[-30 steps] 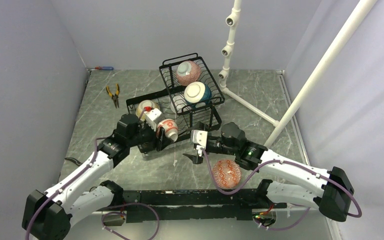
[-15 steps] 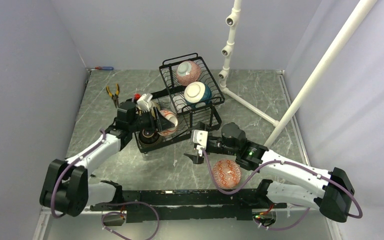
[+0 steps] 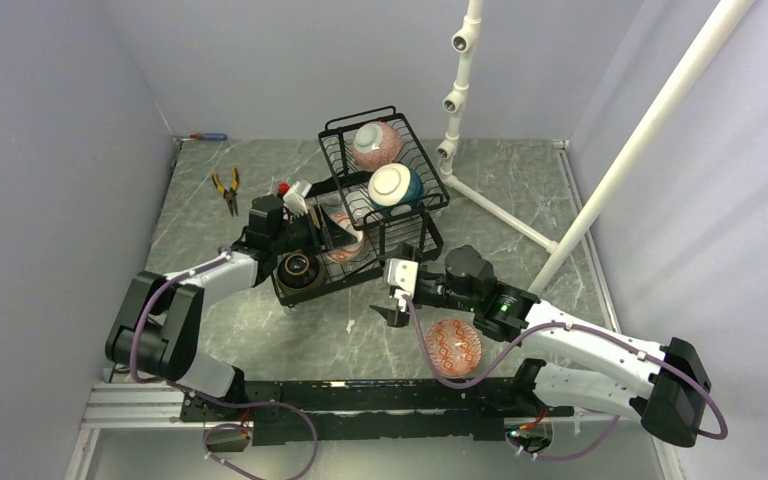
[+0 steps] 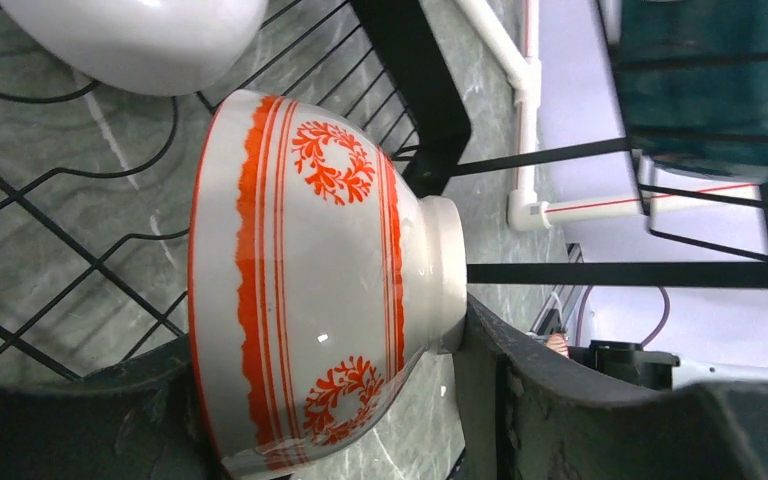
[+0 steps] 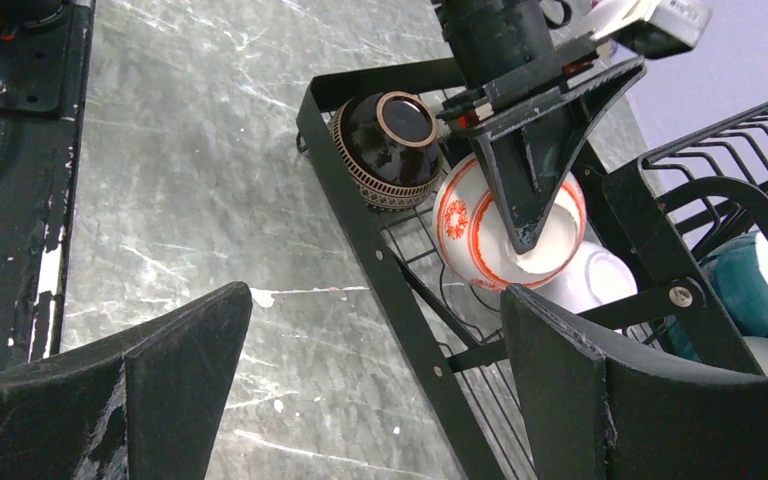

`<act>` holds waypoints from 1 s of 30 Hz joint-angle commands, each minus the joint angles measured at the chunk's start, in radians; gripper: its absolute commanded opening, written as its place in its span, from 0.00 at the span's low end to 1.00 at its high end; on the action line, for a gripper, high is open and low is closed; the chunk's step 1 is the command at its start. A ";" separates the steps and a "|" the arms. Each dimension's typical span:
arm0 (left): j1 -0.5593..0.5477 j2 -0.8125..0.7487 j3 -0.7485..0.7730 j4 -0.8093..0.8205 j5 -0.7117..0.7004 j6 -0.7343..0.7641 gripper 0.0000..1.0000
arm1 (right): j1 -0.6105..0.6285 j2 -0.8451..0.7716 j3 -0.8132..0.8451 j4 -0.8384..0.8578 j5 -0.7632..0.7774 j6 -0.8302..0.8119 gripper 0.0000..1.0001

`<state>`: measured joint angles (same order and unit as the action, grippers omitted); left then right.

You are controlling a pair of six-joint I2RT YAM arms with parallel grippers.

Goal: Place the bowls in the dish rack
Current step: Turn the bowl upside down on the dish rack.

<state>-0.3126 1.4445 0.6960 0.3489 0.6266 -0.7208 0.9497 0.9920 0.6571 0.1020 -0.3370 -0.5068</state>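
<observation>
My left gripper [image 3: 332, 232] is shut on a white bowl with orange-red bands [image 4: 310, 280], held on its side over the lower tier of the black dish rack [image 3: 340, 286]; one finger is on the rim side, the other against the foot. A brown bowl [image 3: 298, 268] lies in the rack's front corner and a plain white bowl [image 5: 590, 280] behind the held one. In the raised basket sit a pink bowl [image 3: 377, 143] and a teal-and-white bowl [image 3: 393, 187]. My right gripper [image 3: 392, 300] hangs open, with nothing in it, before the rack. A red-patterned bowl [image 3: 453, 347] rests on the table under the right arm.
Orange-handled pliers [image 3: 226, 188] lie left of the rack, a screwdriver [image 3: 208, 136] at the back wall. A white pipe stand [image 3: 455, 100] rises behind the rack, and a slanted white pole [image 3: 640, 140] crosses on the right. Walls close in on both sides.
The left arm has carried the orange-banded bowl from the rack's front edge back and right over the lower tier, uncovering the brown bowl. The right arm has stayed still.
</observation>
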 commanded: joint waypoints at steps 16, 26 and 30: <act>0.000 0.197 0.091 0.181 0.017 -0.084 0.03 | 0.002 -0.042 0.026 -0.037 0.022 -0.006 1.00; -0.040 0.266 0.145 0.186 0.065 -0.071 0.04 | 0.002 -0.029 0.033 -0.037 0.017 -0.007 1.00; -0.042 0.290 0.143 0.179 0.066 -0.073 0.05 | 0.002 -0.026 0.039 -0.050 0.018 -0.010 1.00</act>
<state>-0.3515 1.7271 0.8066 0.4667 0.6487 -0.7906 0.9497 0.9684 0.6567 0.0509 -0.3222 -0.5091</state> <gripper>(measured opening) 0.632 0.994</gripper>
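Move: The patterned orange-and-white bowl is already in the left gripper, mouth down, bound for the free spot on the rack's lower tier: about 3 cm ahead, 4 right and 6 below. The black bowl sits some 7 cm back, 8 left and 8 below that hand; the white bowl about 6 ahead, 2 right and 7 below; the blue bowl, on the upper tier, 9 ahead, 10 right and 3 above. From the right hand that free spot lies about 8 cm ahead, 3 left and 13 down. Lower the left gripper about 4 cm into the lower tier while easing it forward nearly 3 cm towards the white bowl, tipping the fingers slightly further down. Then, staying low, shift some 3 cm right, away from the black bowl and in under the edge of the upper tier. Keep the fingers' hold on the patterned bowl throughout. ##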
